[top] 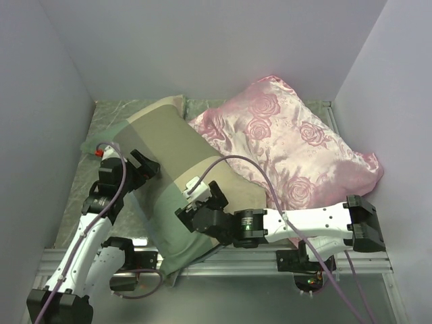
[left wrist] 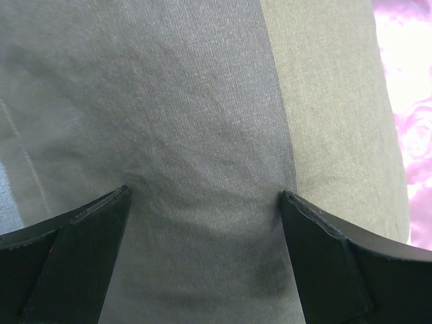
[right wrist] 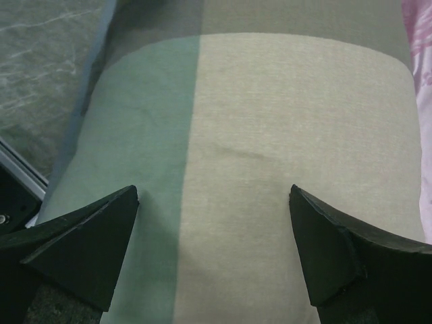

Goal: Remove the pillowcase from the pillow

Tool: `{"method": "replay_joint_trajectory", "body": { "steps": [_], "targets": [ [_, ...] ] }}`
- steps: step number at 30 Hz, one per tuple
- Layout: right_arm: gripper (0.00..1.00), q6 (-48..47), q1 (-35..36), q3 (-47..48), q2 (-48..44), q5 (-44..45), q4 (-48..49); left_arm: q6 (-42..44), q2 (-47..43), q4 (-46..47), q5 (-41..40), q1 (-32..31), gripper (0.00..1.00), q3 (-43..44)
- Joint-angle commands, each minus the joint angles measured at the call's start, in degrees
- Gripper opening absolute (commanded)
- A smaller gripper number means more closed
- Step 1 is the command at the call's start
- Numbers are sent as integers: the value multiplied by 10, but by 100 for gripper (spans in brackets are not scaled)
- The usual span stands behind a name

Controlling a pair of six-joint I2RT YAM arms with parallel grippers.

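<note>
The pillowcase (top: 177,158), in sage-green and beige blocks, lies stuffed and plump, running diagonally from the back left to the front edge. The pillow is hidden inside it. My left gripper (top: 144,163) is open and presses against the case's left flank. In the left wrist view, grey-green fabric (left wrist: 202,121) fills the gap of the left gripper (left wrist: 204,194). My right gripper (top: 200,202) is open over the near half of the case. It straddles the seam between the green and beige blocks (right wrist: 223,121), with the right gripper (right wrist: 214,192) holding nothing.
A pink satin rose-patterned cushion (top: 297,148) leans against the pillowcase's right side and fills the back right. Grey walls close in the left, back and right. A green marbled surface (top: 74,196) shows at the left, and a metal rail (top: 236,266) runs along the front.
</note>
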Motion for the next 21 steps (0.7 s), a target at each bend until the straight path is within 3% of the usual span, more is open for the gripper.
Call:
{"method": "replay_joint_trajectory", "body": {
  "steps": [1, 3, 5, 6, 7, 9, 10, 13, 16, 21],
  "targets": [
    [100, -18, 12, 43, 4, 27, -13, -15, 3, 55, 39, 2, 99, -12],
    [100, -21, 16, 67, 22, 14, -19, -18, 4, 64, 39, 2, 98, -20],
    [100, -24, 33, 97, 41, 4, -30, -18, 7, 70, 37, 2, 92, -24],
    [100, -22, 39, 108, 63, 9, -41, -17, 8, 72, 39, 2, 81, -24],
    [100, -21, 45, 121, 76, 13, -49, -15, 10, 74, 40, 3, 81, -23],
    [100, -14, 51, 156, 110, 13, -66, -10, 11, 72, 40, 2, 61, -18],
    [100, -8, 52, 165, 120, 11, -79, -8, 11, 71, 41, 2, 45, -16],
    [100, 2, 56, 196, 156, -1, -104, -2, 9, 68, 42, 2, 23, -9],
    [100, 23, 62, 239, 207, 10, -162, 7, 7, 61, 45, 2, 10, 0],
    [100, 60, 71, 311, 294, 58, -262, 19, 5, 54, 50, 2, 3, 18]
  ]
}}
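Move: The grey-olive cloth of the pillowcase lies just under my open left fingers, about 1 cm ahead, 1 cm to the right and 1 cm below; the green patch is about 18 cm back and 8 cm right of that hand. From my right hand, the green patch lies roughly 6 cm back, 7 cm left and 8 cm below. The beige patch is about 4 cm ahead and 8 cm right of my right hand, the pink pillow some 20 cm ahead and 29 cm right. I shut my left fingers from wide open on the grey-olive cloth, pinching a fold of the pillowcase while that hand stays almost in place. Meanwhile I swing my right hand about 8 cm left and 4 cm back, off the beige patch and over the green one, rising 2 cm before sinking some 6, its left side rolling down about 15 degrees, fingers still wide open. ##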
